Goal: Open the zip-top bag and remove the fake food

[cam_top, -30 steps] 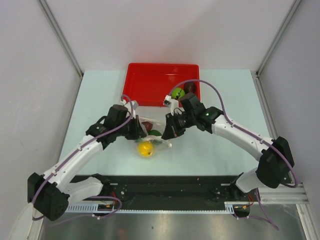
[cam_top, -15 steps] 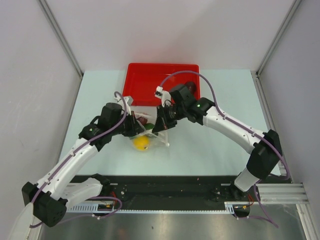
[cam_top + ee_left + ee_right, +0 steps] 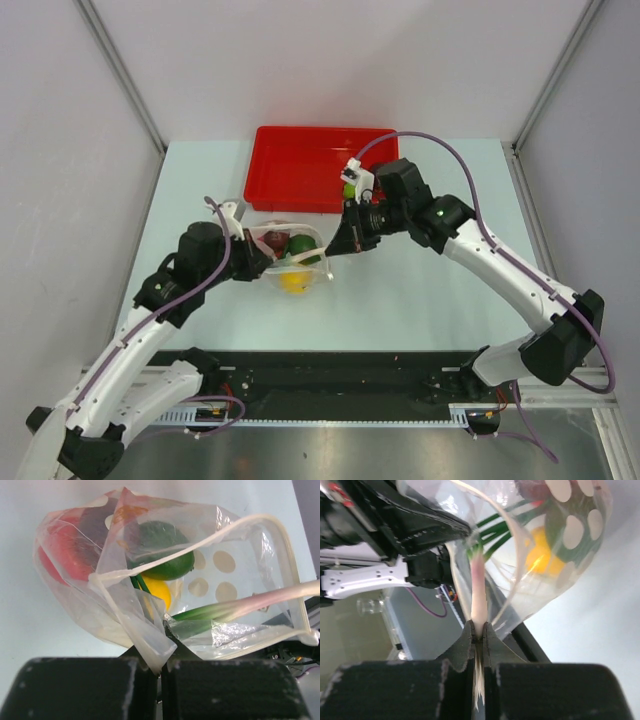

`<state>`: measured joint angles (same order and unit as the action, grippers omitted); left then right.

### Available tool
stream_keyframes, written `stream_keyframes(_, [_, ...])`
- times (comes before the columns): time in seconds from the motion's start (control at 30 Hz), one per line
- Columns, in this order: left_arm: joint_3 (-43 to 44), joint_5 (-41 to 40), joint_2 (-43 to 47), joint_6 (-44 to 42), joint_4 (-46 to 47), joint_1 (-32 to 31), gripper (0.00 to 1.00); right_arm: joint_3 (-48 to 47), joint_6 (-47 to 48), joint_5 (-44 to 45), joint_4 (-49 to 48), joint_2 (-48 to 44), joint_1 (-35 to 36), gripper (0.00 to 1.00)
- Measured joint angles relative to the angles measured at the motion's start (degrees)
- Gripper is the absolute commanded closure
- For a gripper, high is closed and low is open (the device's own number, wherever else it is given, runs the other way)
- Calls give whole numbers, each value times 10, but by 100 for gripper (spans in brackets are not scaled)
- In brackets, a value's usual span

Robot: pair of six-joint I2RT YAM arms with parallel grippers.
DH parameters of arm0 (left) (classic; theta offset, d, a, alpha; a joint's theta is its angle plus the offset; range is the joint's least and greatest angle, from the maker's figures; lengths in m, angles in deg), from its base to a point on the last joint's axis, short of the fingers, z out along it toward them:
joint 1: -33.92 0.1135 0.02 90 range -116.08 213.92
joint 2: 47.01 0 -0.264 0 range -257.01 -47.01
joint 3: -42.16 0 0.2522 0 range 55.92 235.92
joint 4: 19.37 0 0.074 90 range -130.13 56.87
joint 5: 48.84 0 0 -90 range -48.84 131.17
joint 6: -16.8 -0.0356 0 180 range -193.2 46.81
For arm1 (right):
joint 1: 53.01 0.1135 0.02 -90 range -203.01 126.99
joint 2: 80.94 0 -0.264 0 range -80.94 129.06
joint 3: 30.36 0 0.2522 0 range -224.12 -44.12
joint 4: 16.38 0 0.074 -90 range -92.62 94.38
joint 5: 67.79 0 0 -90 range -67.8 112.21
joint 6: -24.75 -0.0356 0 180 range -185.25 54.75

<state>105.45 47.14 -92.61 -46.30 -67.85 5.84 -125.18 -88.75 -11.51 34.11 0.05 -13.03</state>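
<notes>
The clear zip-top bag (image 3: 292, 258) hangs between both grippers, its mouth spread open (image 3: 240, 570). My left gripper (image 3: 162, 652) is shut on a corner of the bag's edge. My right gripper (image 3: 479, 632) is shut on the white stalk of the green onion (image 3: 479, 595), which reaches out of the bag mouth. Inside the bag are a red ball (image 3: 65, 555), a dark green piece (image 3: 162, 552) and a yellow ball (image 3: 540, 555). In the top view the left gripper (image 3: 256, 262) is at the bag's left and the right gripper (image 3: 338, 243) at its right.
A red tray (image 3: 300, 165) stands just behind the bag at the table's back. A green ball (image 3: 348, 190) peeks out at the tray's front right, mostly hidden by the right arm. White walls close in both sides.
The left gripper has moved up and the right gripper has moved up with the onion stalk. The bag mouth is spread wider between them.
</notes>
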Motion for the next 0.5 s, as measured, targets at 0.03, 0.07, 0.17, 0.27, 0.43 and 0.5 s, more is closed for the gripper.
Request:
stream_keyframes(0.03, [-4,0,3,0,-1,0,100,2,-7,-5,-6,0,-3,100])
stream_keyframes(0.07, [-7,-2,4,0,-2,0,100,4,-14,-13,-14,-1,-6,100])
stream_keyframes(0.17, [-12,-18,-2,0,-14,0,100,12,-21,-38,-25,-9,-15,100])
stream_keyframes(0.27, [-13,-37,-4,0,-30,5,100,34,-25,-80,-30,-35,-45,100])
stream_keyframes(0.43, [-13,-50,-10,-5,-44,26,100,47,-36,-153,-44,-67,-101,100])
stream_keyframes(0.5, [-13,-50,-21,-5,-47,31,100,47,-47,-187,-56,-74,-103,100])
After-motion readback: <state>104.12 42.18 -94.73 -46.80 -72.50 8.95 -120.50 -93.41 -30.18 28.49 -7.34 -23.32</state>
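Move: The right hand holds the spring onion by its white end, about 18 cm above the table. The red bin it is bound for centres some 35 cm ahead, 3 cm left and 15 cm down, with the green ball in it about 30 cm ahead and 7 cm right. The bag's middle is roughly 7 cm ahead, 10 cm left. From the left hand, the bag's middle lies 7 cm ahead, 6 cm right; the spring onion is level, 9 cm right. Keeping its pinch on the white end, the right hand draws the spring onion up and out through the bag's mouth, rising about 5 cm and going some 3.5 cm right while its left-pointing fingers tip upward. The left hand, still shut on the bag's rim, sinks and moves left about 3 cm each, away from the spring onion. ##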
